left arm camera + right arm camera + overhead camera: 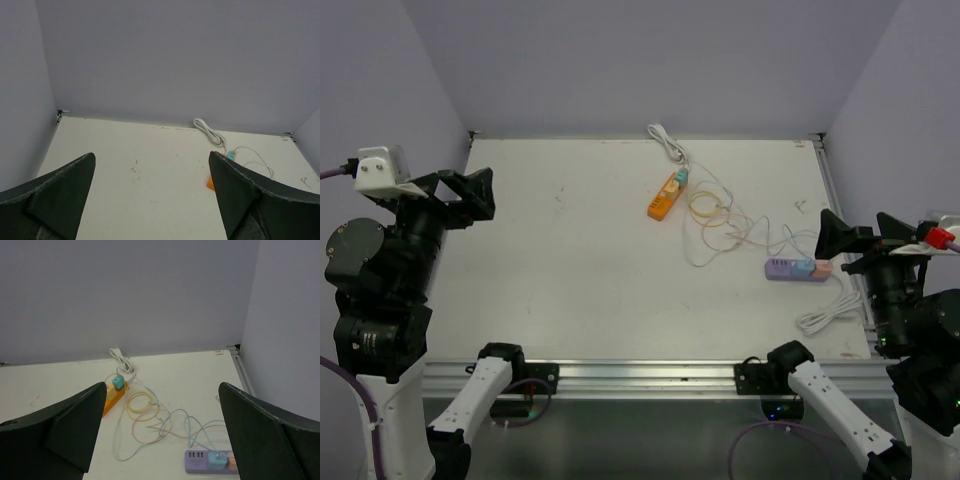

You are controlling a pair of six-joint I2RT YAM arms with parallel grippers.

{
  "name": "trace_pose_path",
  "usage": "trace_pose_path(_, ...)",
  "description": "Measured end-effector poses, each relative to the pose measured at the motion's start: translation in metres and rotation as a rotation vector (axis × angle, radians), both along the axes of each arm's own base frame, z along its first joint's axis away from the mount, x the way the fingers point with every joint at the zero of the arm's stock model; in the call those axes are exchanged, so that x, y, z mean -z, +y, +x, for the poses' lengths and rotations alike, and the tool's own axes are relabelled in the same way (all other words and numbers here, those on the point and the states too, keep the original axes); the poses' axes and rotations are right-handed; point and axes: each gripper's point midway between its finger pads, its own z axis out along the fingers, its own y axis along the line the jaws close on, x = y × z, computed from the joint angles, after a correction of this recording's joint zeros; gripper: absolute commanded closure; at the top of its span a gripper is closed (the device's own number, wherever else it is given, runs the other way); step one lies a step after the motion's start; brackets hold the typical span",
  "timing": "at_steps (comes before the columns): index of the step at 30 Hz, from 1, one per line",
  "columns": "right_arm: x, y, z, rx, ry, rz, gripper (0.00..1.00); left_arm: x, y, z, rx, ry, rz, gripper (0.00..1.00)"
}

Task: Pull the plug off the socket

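An orange power strip (662,200) lies at the table's far middle with a teal plug (680,178) in its far end. A purple power strip (788,269) lies at the right with a blue plug (804,268) and a pink plug (822,268) in it. My left gripper (478,195) is open and empty, raised at the far left. My right gripper (860,232) is open and empty, raised just right of the purple strip. The right wrist view shows the orange strip (113,395), teal plug (118,382), purple strip (202,461) and blue plug (217,460) between its fingers (75,425).
Thin yellow, pink, blue and white cables (715,222) loop between the two strips. A coiled white cord (667,143) lies at the back edge, another (828,315) near the front right. Grey walls enclose the table on three sides. A metal rail (640,375) runs along the front.
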Motion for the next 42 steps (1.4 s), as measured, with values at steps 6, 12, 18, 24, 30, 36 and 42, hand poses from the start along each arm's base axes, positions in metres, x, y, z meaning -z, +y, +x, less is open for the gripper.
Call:
trace_pose_path(6,0.002,0.008,0.002,-0.037,0.000,-0.005,0.01,0.005,-0.003,0.004,0.012,0.007,-0.003,0.00)
trace_pose_path(12,0.006,0.011,0.005,-0.047,0.017,-0.005,0.01,0.023,-0.009,0.015,0.042,0.047,-0.001,0.00)
trace_pose_path(18,0.019,0.021,0.019,-0.061,0.077,-0.004,0.01,0.055,-0.021,0.038,0.098,0.119,0.002,0.00)
trace_pose_path(24,0.040,0.029,0.035,-0.059,0.158,0.004,0.01,0.114,-0.041,0.080,0.188,0.294,-0.023,0.00)
trace_pose_path(30,0.074,0.041,0.052,-0.073,0.272,-0.018,0.01,0.184,-0.074,0.114,0.270,0.501,-0.045,0.00)
trace_pose_path(36,0.098,0.058,0.064,-0.127,0.358,-0.030,0.01,0.236,-0.154,0.136,0.413,0.612,0.046,0.00)
trace_pose_path(42,0.109,0.076,0.064,-0.215,0.381,-0.018,0.01,0.276,-0.220,0.161,0.459,0.581,0.155,0.00)
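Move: The orange socket lies about 28 cm ahead of the left hand, 32 cm to its right and 46 cm below. Its cyan plug is some 4 cm beyond the socket's middle and 3 cm farther right; the yellow cable coil is 3 cm nearer and 10 cm farther right. From the right hand, the orange socket is roughly 32 cm ahead, 22 cm left and 44 cm down, with the purple socket 11 cm ahead, 9 cm right and as far down. Down, rightward and forward, slowly at first and then fast, the left hand swoops nearly 40 cm in all towards the orange socket, sinking first and swinging right late, as its fingers tip down some 30 degrees and turn clockwise. The right hand sinks about 11 cm while easing left and forward, also tipping down and turning slightly counter-clockwise. Both grippers stay open in free air. ##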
